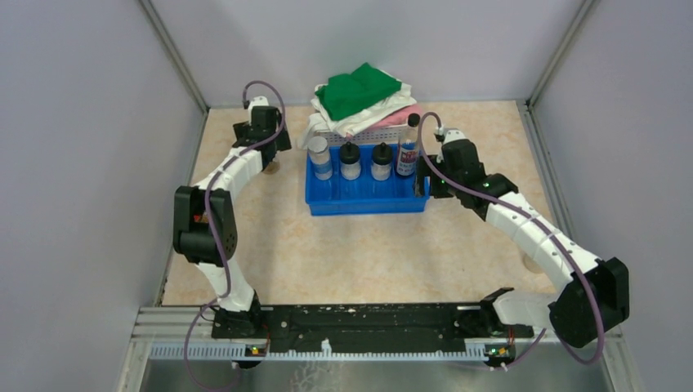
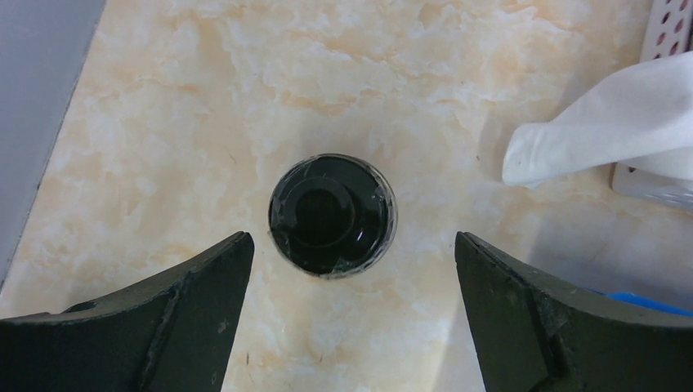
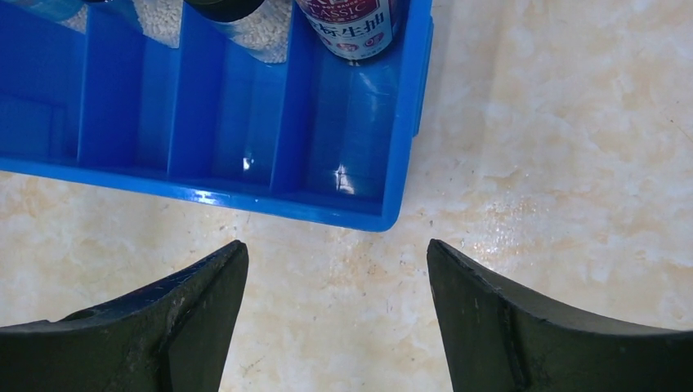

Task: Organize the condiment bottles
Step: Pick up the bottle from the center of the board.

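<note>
Four condiment bottles stand in the back row of the blue tray (image 1: 368,200): a grey-capped jar (image 1: 319,157), two black-capped bottles (image 1: 350,161) (image 1: 381,161) and a tall bottle with a blue-red label (image 1: 408,147) (image 3: 347,20). Left of the tray, my left gripper (image 1: 267,159) (image 2: 351,245) hangs open over a dark jar with a black cap (image 2: 331,214), which stands upright on the table just ahead of the fingertips, untouched. My right gripper (image 1: 423,186) (image 3: 337,249) is open and empty above the table at the tray's front right corner (image 3: 384,216).
A white basket (image 1: 359,131) piled with green, white and pink cloths stands behind the tray; one white cloth (image 2: 605,131) hangs near the dark jar. A small cream-coloured thing (image 1: 531,263) shows beside the right arm. Grey walls close in the left, right and back.
</note>
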You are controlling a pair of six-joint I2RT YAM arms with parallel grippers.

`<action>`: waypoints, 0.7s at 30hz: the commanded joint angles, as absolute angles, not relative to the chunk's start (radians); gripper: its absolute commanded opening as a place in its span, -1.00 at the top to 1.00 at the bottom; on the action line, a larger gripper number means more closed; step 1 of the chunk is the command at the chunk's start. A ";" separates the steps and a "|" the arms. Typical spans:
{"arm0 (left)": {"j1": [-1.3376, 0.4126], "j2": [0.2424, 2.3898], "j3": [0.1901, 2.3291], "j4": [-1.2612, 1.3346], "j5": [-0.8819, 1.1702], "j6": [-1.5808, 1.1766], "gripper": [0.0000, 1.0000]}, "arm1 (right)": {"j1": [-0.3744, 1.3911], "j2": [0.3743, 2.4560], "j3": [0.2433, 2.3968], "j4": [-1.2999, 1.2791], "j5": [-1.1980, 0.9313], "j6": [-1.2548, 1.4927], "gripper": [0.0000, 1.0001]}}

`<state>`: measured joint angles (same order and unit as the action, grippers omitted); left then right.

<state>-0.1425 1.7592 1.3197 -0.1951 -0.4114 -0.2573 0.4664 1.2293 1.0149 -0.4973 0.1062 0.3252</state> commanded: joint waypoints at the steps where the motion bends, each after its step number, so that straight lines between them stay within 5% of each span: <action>1: -0.131 1.834 1.389 -0.151 -0.414 -0.238 -0.98 | 0.459 1.232 1.005 -0.456 0.087 0.329 -0.60; 21: -0.057 1.937 1.432 -0.107 -0.304 -0.243 -0.86 | 0.446 1.260 0.970 -0.430 0.058 0.336 -0.60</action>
<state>-0.0601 1.9194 1.3895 -0.1493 -0.3435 -0.2508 0.4541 1.2507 0.9794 -0.4717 0.0681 0.3260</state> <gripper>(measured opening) 0.964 0.799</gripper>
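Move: The black-capped bottle that the left hand goes for stands almost under its open fingers, about 2 cm ahead and 1 cm to the left, its middle some 8 cm lower. The white cloth's near corner lies roughly 9 cm ahead and 10 cm to the right, down near the table. A clear-lidded bottle stands in the blue box about 15 cm to the left hand's right and 1 cm back. From the right hand the black-capped bottle is some 18 cm ahead and 48 cm to the left. No grip yet: the left hand sinks over the black-capped bottle to bring its wide-open fingers down either side of the cap. It drops about 4.5 cm in all, easing forward some 3 cm; midway the descent pauses while it shifts about 2.5 cm left, then it sinks again, the wrist hardly turning. Beside the blue box's near right corner, the empty right hand settles nearly 2 cm, still open. ##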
